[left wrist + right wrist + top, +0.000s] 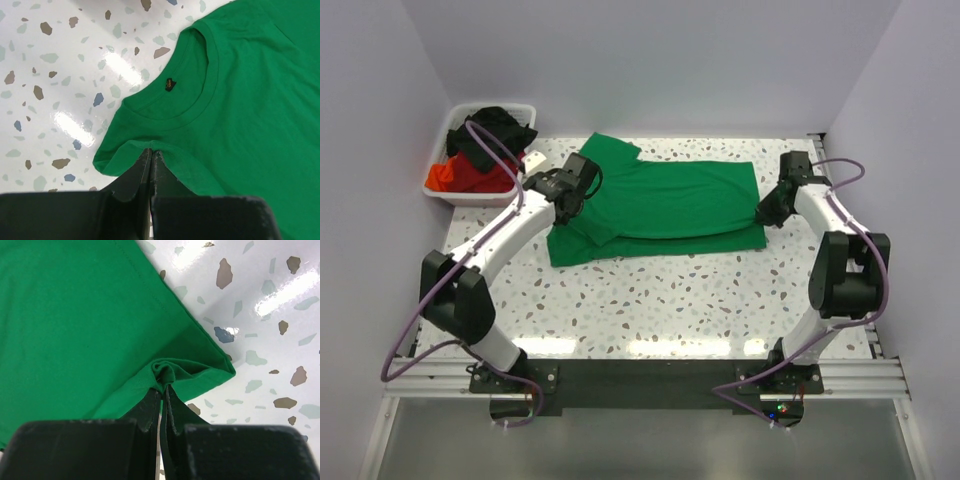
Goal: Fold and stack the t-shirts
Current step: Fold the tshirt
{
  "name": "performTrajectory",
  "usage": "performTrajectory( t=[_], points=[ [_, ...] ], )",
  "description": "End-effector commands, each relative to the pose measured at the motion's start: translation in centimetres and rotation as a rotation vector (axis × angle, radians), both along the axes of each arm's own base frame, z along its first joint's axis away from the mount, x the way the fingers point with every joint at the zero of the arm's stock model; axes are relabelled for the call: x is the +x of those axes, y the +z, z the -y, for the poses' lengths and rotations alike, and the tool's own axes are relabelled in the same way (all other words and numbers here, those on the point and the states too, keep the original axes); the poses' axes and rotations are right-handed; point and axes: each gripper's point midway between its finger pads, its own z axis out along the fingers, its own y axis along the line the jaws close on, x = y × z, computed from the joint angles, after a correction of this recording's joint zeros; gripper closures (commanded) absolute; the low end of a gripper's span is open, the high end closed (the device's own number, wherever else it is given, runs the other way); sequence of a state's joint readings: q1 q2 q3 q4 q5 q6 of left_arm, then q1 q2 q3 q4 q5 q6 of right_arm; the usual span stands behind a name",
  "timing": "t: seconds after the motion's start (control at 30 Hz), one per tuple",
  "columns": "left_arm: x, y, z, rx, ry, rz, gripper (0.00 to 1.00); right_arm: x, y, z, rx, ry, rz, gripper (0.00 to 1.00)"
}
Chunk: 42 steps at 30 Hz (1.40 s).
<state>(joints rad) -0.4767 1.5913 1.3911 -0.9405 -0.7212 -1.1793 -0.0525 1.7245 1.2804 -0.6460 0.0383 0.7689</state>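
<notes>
A bright green t-shirt (670, 200) lies across the middle of the table, its near side being folded over toward the back. My left gripper (572, 203) is shut on the shirt's shoulder fabric (145, 146) beside the collar (190, 75). My right gripper (762, 212) is shut on a pinched fold at the hem corner (167, 372). Black and red t-shirts (485, 150) are piled in the white bin at the far left.
The white bin (448, 193) stands at the back left corner of the speckled table (720, 290). White walls close in the left, back and right sides.
</notes>
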Motion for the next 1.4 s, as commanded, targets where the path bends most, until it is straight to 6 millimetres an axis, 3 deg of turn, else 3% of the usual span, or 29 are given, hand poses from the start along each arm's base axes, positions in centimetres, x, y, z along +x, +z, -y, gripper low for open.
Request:
performTrajectory(
  t=[0.0, 0.33, 0.57, 0.9, 0.93, 0.97, 1.07, 1.17, 1.37],
  points=[
    [3.0, 0.6, 0.2, -0.004, -0.030, 0.045, 1.00, 1.7, 0.3, 0.5, -0.012, -0.030, 0.032, 1.00],
    [6.3, 0.0, 0.2, 0.015, -0.056, 0.061, 1.00, 3.3, -1.6, 0.6, -0.004, -0.042, 0.007, 1.00],
    [8.3, 0.2, 1.0, 0.016, -0.082, 0.081, 1.00, 4.2, -1.8, 0.6, -0.001, -0.047, 0.012, 1.00],
    [10.0, -1.7, 0.6, 0.035, -0.074, 0.051, 1.00, 6.1, -2.2, 0.3, 0.026, -0.054, 0.020, 1.00],
    [10.1, -2.0, 0.5, 0.035, -0.071, 0.045, 1.00, 6.2, -2.2, 0.2, 0.032, -0.058, 0.019, 0.92],
    [10.3, -2.4, 0.1, 0.040, -0.057, 0.040, 1.00, 6.3, -2.2, 0.1, 0.037, -0.059, 0.019, 0.77],
    [10.4, -2.8, -0.9, 0.052, -0.021, 0.040, 1.00, 6.6, -1.9, 0.0, 0.041, -0.058, 0.031, 0.58],
    [11.2, -3.2, -1.9, 0.062, 0.003, 0.050, 1.00, 6.6, -1.1, 0.1, 0.030, -0.050, 0.049, 0.53],
    [13.3, -3.8, -2.7, 0.035, 0.012, 0.094, 1.00, 6.1, -0.4, -0.1, 0.032, -0.015, 0.056, 0.54]
  ],
)
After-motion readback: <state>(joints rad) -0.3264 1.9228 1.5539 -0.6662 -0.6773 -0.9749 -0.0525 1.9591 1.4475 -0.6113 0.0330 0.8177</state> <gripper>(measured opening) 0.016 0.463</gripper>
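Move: The t-shirt's near edge is already pinched in both shut grippers, lifted and half folded over. Its laying spot on the shirt is about 5 cm ahead of the right hand and 4 cm below; from that hand the shirt's far right corner is some 17 cm ahead and 1 cm left. The collar sits about 13 cm ahead of the left hand, 2 cm left and 11 cm below; the basket is roughly 22 cm ahead and 22 cm left, 8 cm lower. The shirt's held edge is carried on forward over the body and lowered. The left hand takes its end about 10 cm forward towards the collar, sinking some 5 cm and edging left late on, its grip kept shut. The right hand first drops its corner, then eases forward about 5 cm, and opens roughly halfway to let go of the cloth low over the shirt. ##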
